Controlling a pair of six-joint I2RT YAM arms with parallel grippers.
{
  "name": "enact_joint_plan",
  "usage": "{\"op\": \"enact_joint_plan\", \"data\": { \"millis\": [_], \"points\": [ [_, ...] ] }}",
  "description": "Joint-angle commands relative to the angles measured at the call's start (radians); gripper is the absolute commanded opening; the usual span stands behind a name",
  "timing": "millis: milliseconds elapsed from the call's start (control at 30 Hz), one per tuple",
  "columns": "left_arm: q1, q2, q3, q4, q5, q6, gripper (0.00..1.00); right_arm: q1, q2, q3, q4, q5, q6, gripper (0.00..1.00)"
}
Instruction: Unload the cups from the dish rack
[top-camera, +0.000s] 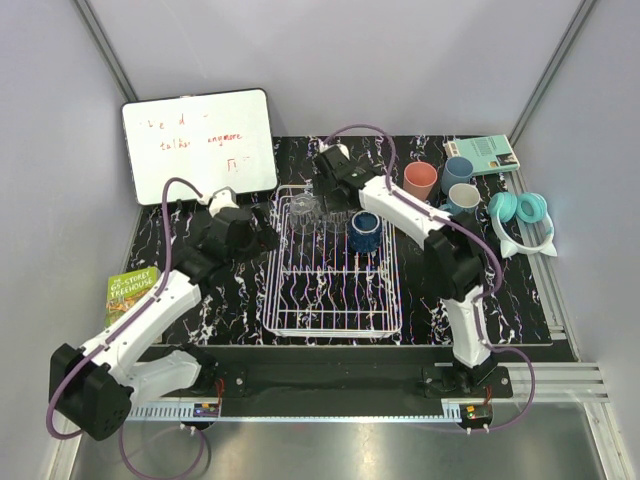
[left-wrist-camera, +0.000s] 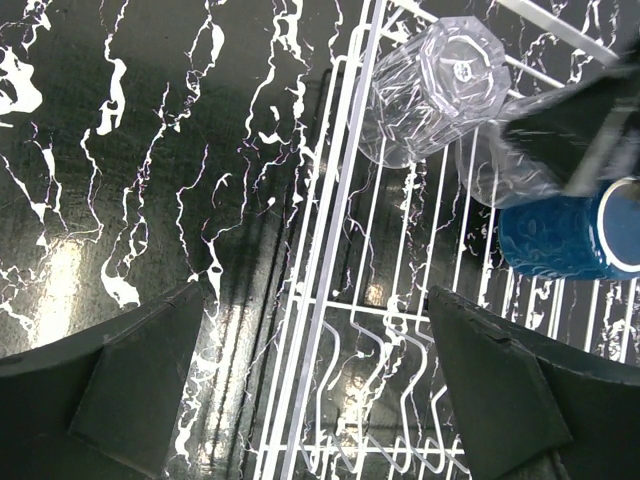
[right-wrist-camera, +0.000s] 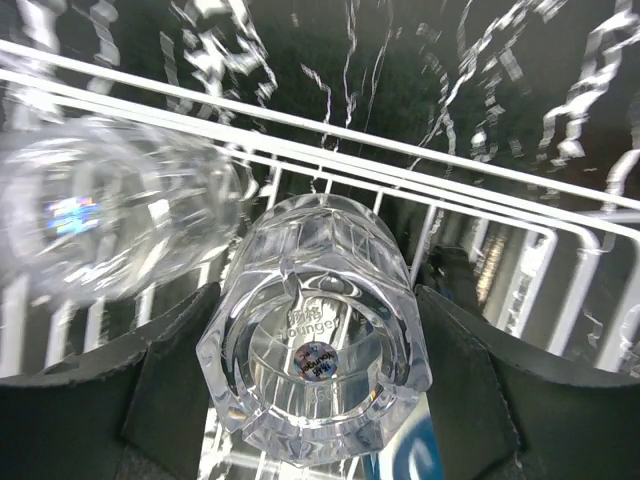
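The white wire dish rack (top-camera: 335, 330) lies at the table's middle. Its far end holds two clear glasses and a dark navy mug (top-camera: 364, 231), all standing on end. My right gripper (right-wrist-camera: 315, 390) is shut on one clear glass (right-wrist-camera: 320, 340), a finger pressing each side of its base. The other glass (right-wrist-camera: 110, 220) lies just to its left. My left gripper (left-wrist-camera: 320, 390) hangs open over the rack's left rim (left-wrist-camera: 330, 300), holding nothing. A salmon-pink tumbler (top-camera: 420, 180) and two light blue mugs (top-camera: 458, 172) (top-camera: 463, 198) stand upright to the right of the rack.
A whiteboard (top-camera: 198, 145) leans at the back left. Teal headphones (top-camera: 522, 215) and a teal box (top-camera: 482, 155) lie at the back right. A green book (top-camera: 130, 293) sits beside the left arm. A metal rail runs along the near edge.
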Motion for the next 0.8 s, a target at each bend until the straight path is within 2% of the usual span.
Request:
{"op": "enact_joint_plan", "data": {
  "millis": [0,167,267,333,367,433,533,567,633,767],
  "points": [
    [-0.001,-0.033,0.014,0.034,-0.013,-0.007,0.99,0.016,-0.24,0.017,0.023,0.018,0.04,0.0],
    [-0.001,-0.022,0.037,0.035,0.0,-0.007,0.99,0.019,-0.386,-0.024,0.026,-0.035,0.073,0.0],
    [-0.001,-0.022,0.042,0.075,0.051,-0.003,0.99,0.017,-0.487,-0.104,0.079,-0.118,0.104,0.0],
    [-0.001,-0.04,0.024,0.123,0.126,0.004,0.98,0.019,-0.59,-0.219,0.144,-0.187,0.13,0.0],
    [-0.001,-0.048,0.015,0.181,0.152,-0.001,0.98,0.017,-0.628,-0.315,0.231,-0.259,0.138,0.0],
    [-0.001,-0.088,-0.024,0.248,0.238,-0.006,0.98,0.017,-0.73,-0.398,0.307,-0.33,0.182,0.0],
    [-0.001,-0.16,-0.116,0.443,0.362,-0.029,0.99,0.017,-0.825,-0.538,0.423,-0.382,0.228,0.0],
    [-0.001,-0.18,-0.139,0.547,0.384,-0.05,0.99,0.017,-0.845,-0.607,0.487,-0.394,0.253,0.0],
    [-0.001,-0.224,-0.212,0.644,0.427,-0.078,0.99,0.019,-0.903,-0.67,0.549,-0.434,0.28,0.0],
    [-0.001,-0.252,-0.309,0.9,0.49,-0.157,0.99,0.017,-0.975,-0.834,0.788,-0.517,0.398,0.0]
  ]
}}
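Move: The clear glass is already in my right fingers at the rack's far end. My open left gripper, where I'm taking it, is about 14 cm left, 11 cm nearer and 6 cm higher. The other clear glass stands some 7 cm to the right hand's left, level with it; the dark blue mug is about 6 cm right and 5 cm nearer, both roughly 3 cm lower. From my left hand the held glass lies 11 cm ahead, 14 cm right, 6 cm below. I keep my pinch on the glass and whisk it up about 20 cm out of the rack, then draw it back some 15 cm, sinking slightly, while my right wrist rolls about 40 degrees to swing the glass round towards my left gripper. Late on, my left hand, fingers wide open, rises and shifts right to meet it, turning its fingers rightwards and flatter. ##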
